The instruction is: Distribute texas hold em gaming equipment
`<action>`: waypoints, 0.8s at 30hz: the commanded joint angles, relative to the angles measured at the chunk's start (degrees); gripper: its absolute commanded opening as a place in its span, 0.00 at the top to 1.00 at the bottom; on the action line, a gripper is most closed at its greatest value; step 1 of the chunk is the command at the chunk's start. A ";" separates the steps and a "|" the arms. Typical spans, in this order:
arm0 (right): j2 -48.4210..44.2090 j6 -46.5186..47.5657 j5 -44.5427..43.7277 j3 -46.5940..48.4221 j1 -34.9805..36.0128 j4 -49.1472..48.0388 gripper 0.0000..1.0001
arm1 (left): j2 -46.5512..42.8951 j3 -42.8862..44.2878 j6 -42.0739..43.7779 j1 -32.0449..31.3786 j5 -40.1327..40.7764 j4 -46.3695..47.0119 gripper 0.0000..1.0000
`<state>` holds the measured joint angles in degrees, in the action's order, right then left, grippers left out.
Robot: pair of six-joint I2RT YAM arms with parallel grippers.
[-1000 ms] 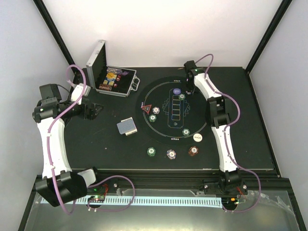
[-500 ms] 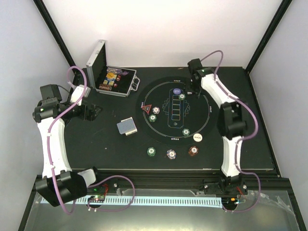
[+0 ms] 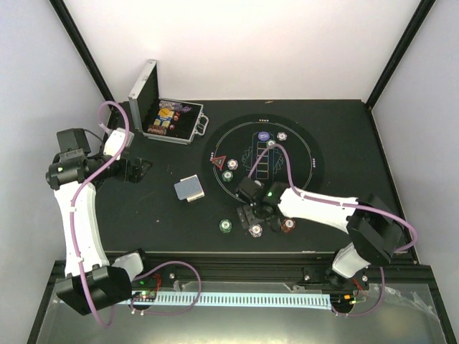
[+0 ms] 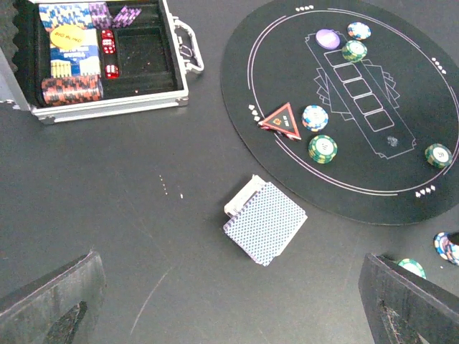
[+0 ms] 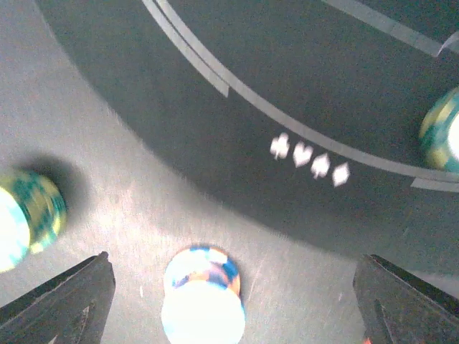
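Observation:
My right gripper hangs open low over the table's near side. A blue-white chip stack sits between its fingers, untouched. A green chip lies to its left and a dark red chip to its right. On the round mat are a purple button, a blue-white chip, a green chip, a red triangular marker and two more chips. The card deck lies left of the mat. My left gripper is open and holds nothing, above the table left of the deck.
The silver case stands open at the back left with chips and cards inside. The right arm's forearm lies across the mat's near edge. Another green chip rests on the mat's near right part.
The right arm swung from the mat's far side to the near edge, over the blue-white stack, its jaws opening wider. A blue-white chip now lies beside the purple button. The left arm hardly moved.

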<state>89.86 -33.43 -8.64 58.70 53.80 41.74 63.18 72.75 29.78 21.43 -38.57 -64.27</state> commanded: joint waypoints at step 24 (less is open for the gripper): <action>1.45 -8.40 3.19 -10.34 7.46 -5.73 0.33 | -3.44 1.68 -0.87 0.45 -3.84 -1.20 0.01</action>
<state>90.45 -41.08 -5.41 49.01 60.80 36.53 60.12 72.75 28.36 21.43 -40.75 -64.27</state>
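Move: Just behind the right hand, about 6 cm back with no sideways offset and some 5 cm lower, stands the blue-and-orange chip stack. Of that stack, a green chip stack lies 12 cm left and 2 cm farther out, the red chip stack 13 cm right and 2 cm out, and a green chip pile on the mat about 14 cm out and 9 cm right. From the left hand, the blue-and-orange stack is roughly 11 cm back, 32 cm right and 26 cm below. Drawing back about 6 cm and sinking some 5 cm, the right hand brings its open fingers down around the blue-and-orange chip stack, quickly at first and then creeping. The fingertips swing back about 5 degrees to point nearly straight down, and the gap narrows by roughly a quarter, with a finger on each side but still clear of the chips. ##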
